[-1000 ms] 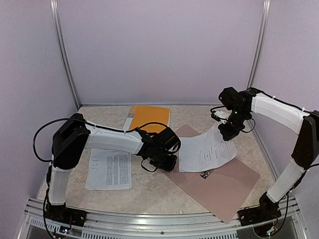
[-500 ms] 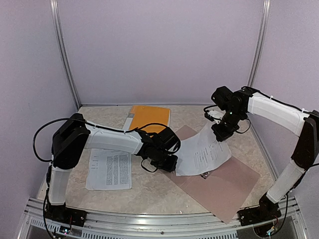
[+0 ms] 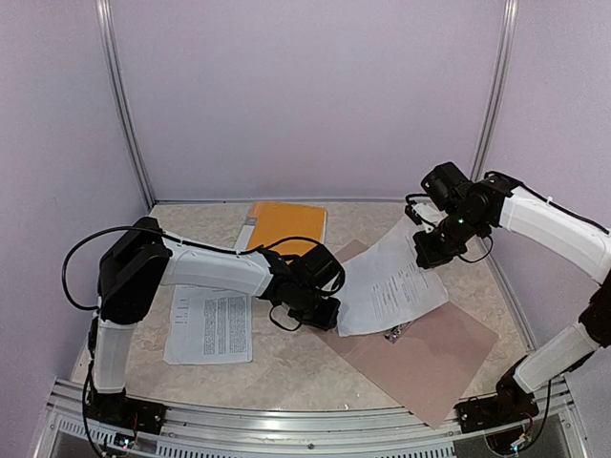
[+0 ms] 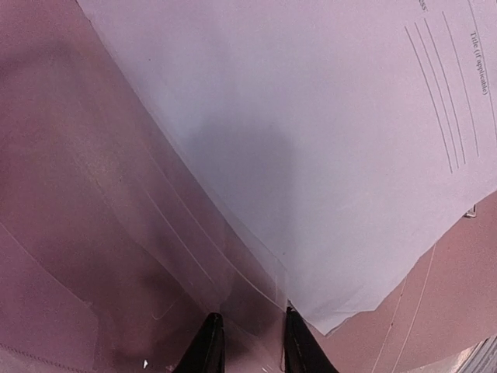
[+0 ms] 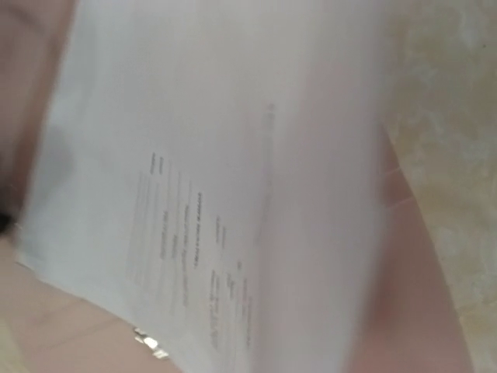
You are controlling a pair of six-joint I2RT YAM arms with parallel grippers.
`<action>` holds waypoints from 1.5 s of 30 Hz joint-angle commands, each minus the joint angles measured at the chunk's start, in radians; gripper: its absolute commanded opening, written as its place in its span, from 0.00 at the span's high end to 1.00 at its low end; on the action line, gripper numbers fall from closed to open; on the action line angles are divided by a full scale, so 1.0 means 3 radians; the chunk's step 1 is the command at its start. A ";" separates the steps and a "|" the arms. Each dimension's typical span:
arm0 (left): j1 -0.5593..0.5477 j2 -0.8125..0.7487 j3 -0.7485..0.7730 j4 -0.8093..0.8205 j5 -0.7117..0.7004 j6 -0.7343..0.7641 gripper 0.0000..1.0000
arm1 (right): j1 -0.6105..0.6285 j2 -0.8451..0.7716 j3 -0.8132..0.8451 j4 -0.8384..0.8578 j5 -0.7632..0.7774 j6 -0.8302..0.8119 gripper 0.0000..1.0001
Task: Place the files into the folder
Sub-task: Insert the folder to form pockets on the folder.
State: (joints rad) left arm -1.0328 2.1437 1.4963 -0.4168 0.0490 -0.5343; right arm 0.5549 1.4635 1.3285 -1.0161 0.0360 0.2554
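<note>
The taupe folder (image 3: pixel 430 358) lies open on the table right of centre. My left gripper (image 3: pixel 325 313) sits at its left edge. In the left wrist view the left gripper (image 4: pixel 248 342) is partly open at the folder's clear inner pocket (image 4: pixel 194 256), which creases up toward the jaws. My right gripper (image 3: pixel 431 250) is shut on the top edge of a white printed file (image 3: pixel 387 286). The sheet slopes down so its lower corner (image 4: pixel 334 179) lies beside the left fingertips. The sheet (image 5: pixel 210 194) fills the right wrist view and hides those fingers. A second file (image 3: pixel 210 324) lies flat at the left.
An orange folder (image 3: pixel 282 227) lies at the back centre. A small metal clip (image 3: pixel 392 333) rests on the taupe folder by the sheet's lower edge; it also shows in the right wrist view (image 5: pixel 147 342). Walls and frame posts enclose the table.
My right gripper swung left with the sheet, then back to the right and slightly up, so the sheet is drawn out longer. The left arm has not moved.
</note>
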 commanded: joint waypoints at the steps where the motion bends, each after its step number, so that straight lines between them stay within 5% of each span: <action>1: -0.0011 0.0071 -0.0143 -0.0287 0.0101 -0.0005 0.76 | 0.0027 -0.0330 -0.0244 0.0335 -0.0112 0.0341 1.00; 16: -0.0022 0.0064 -0.0145 -0.0274 0.0087 0.0002 0.76 | 0.0027 -0.1184 -0.1216 0.0952 -0.0368 0.1155 1.00; 37: -0.0034 0.0013 -0.0128 -0.0251 0.0087 -0.0004 0.77 | 0.0179 -0.1580 -0.1238 0.0494 -0.0230 0.1571 1.00; 45: -0.0015 0.0003 -0.0152 -0.0224 0.0095 0.0031 0.77 | 0.0310 -0.1462 -0.0938 0.0011 -0.0364 0.1337 1.00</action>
State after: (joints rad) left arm -1.0340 2.1399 1.4921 -0.4152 0.0608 -0.5339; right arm 0.6266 1.0073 0.9771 -0.8906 -0.0601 0.6956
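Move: The right hand holds the lifted papers; the pocket's mouth lies about 4 cm back, 15 cm to its left and 16 cm below. The metal clip is some 7 cm back from the right hand, straight below sideways, 17 cm down. For the left hand the pocket's mouth is right at its fingertips, about 1 cm lower. Right hand draws the still-pinched papers back about 8 cm to over the clip, left side rolling up 20 degrees. ##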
